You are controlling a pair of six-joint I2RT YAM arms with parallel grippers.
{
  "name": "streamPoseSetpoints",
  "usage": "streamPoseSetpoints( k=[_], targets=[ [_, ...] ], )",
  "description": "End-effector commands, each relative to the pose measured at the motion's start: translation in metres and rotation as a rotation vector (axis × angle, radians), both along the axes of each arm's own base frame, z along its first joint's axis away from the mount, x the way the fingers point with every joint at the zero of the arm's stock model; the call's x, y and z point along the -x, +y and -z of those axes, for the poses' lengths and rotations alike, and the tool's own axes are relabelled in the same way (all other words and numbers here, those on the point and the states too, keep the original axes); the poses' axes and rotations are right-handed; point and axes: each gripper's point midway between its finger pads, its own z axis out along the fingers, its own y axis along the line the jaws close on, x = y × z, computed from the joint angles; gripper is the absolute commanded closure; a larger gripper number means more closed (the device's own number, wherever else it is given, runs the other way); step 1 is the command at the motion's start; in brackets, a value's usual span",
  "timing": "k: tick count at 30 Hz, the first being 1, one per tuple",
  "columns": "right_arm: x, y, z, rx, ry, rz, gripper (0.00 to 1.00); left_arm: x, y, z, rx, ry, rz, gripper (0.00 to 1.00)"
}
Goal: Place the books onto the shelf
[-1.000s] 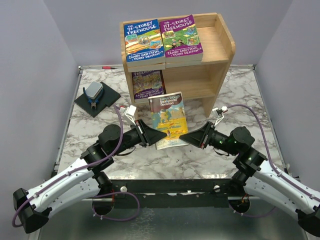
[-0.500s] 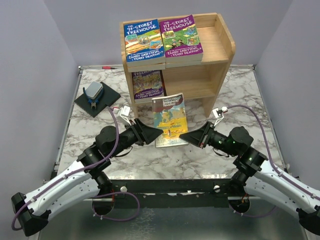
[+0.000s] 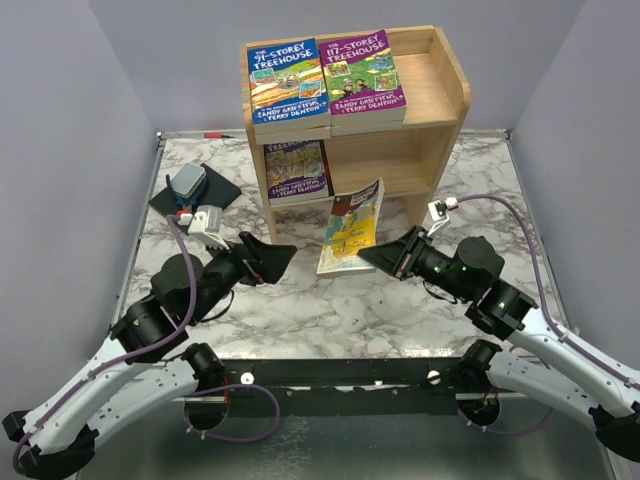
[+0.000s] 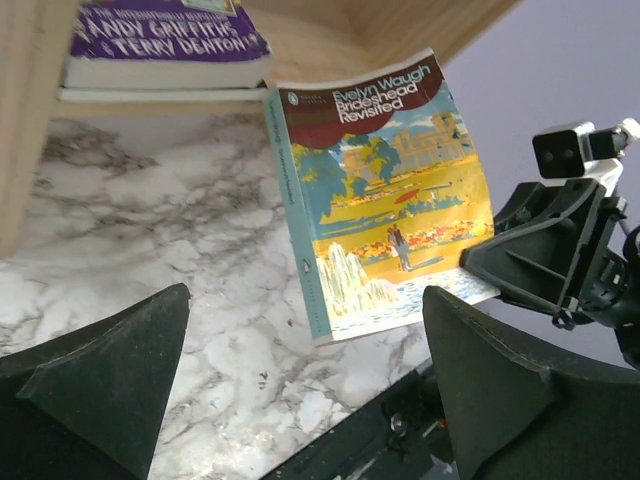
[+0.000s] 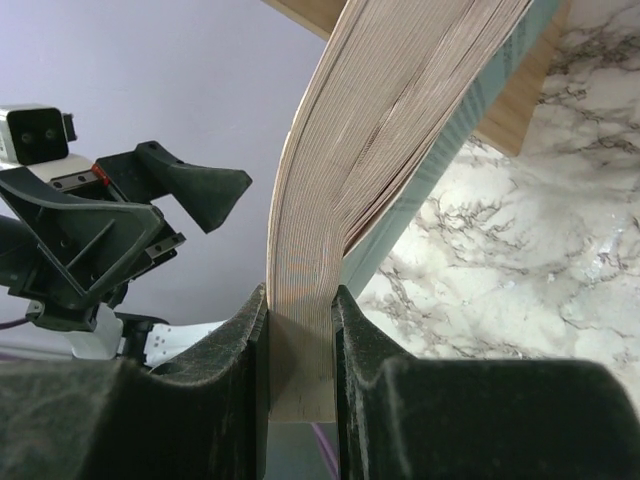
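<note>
The wooden shelf point(image 3: 440, 90) stands at the back. A blue book point(image 3: 288, 78) and a purple book point(image 3: 365, 72) lie flat on its top, and another purple one point(image 3: 296, 170) lies on the lower tier at the left. My right gripper point(image 3: 372, 256) is shut on the near corner of a yellow-and-teal "Brideshead Revisited" book point(image 3: 352, 228), which is tilted up just in front of the shelf. In the right wrist view the jaws point(image 5: 300, 300) pinch its page block point(image 5: 400, 110). My left gripper point(image 3: 272, 260) is open, to the left of that book point(image 4: 385, 190) and apart from it, empty.
A black square pad with a blue-grey tool point(image 3: 190, 190) lies at the back left of the marble table point(image 3: 300, 310). The shelf's left side panel point(image 4: 30, 120) is close ahead of the left gripper. Walls close in the left, right and back.
The left gripper opened, let go of the Brideshead book and drew back to the left. The right gripper tilted the book to a slant and carried it slightly toward the shelf.
</note>
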Motion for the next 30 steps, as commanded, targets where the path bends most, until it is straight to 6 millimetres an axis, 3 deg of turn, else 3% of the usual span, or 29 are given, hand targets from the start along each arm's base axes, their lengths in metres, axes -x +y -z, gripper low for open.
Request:
streamPoseSetpoints(
  k=[1,6,10,20,30],
  targets=[
    [-0.007,-0.001,-0.082,-0.127,-0.196,0.029,0.99,-0.003,0.038,-0.005,-0.155,-0.057,-0.111,0.01],
    [-0.012,0.003,-0.103,-0.14,-0.241,0.034,0.99,-0.001,0.051,-0.017,-0.202,-0.104,-0.132,0.01],
    [-0.016,0.007,-0.113,-0.138,-0.257,0.032,0.99,0.0,0.054,-0.015,-0.228,-0.11,-0.131,0.01],
    [-0.035,0.032,-0.119,-0.179,-0.25,0.015,1.0,0.004,0.057,-0.007,-0.262,-0.134,-0.112,0.01],
    [-0.063,0.052,-0.112,-0.223,-0.226,0.052,0.99,0.003,0.065,-0.001,-0.314,-0.165,-0.123,0.01]
  ],
)
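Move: Brideshead Revisited is already in my right fingers, held near its lower right corner. The purple book lying on the left of the lower shelf is about 25 cm ahead, 14 cm left and 4 cm below this hand. Directly above that is the blue book, 25 cm ahead, 15 cm left and 15 cm up; the 117-Storey book is 25 cm ahead, 2 cm left, just as high. From my empty left hand the purple book lies about 25 cm ahead, 3 cm right and 4 cm down. I lift the pinched book nearly 6 cm with my right hand, then carry it forward and left, some 5 cm each way, towards the purple book on the lower shelf, easing down about 2 cm as I go and keeping my grip. My open left hand draws aside to its left by 5 to 6 cm, away from the book, rolling slightly. ##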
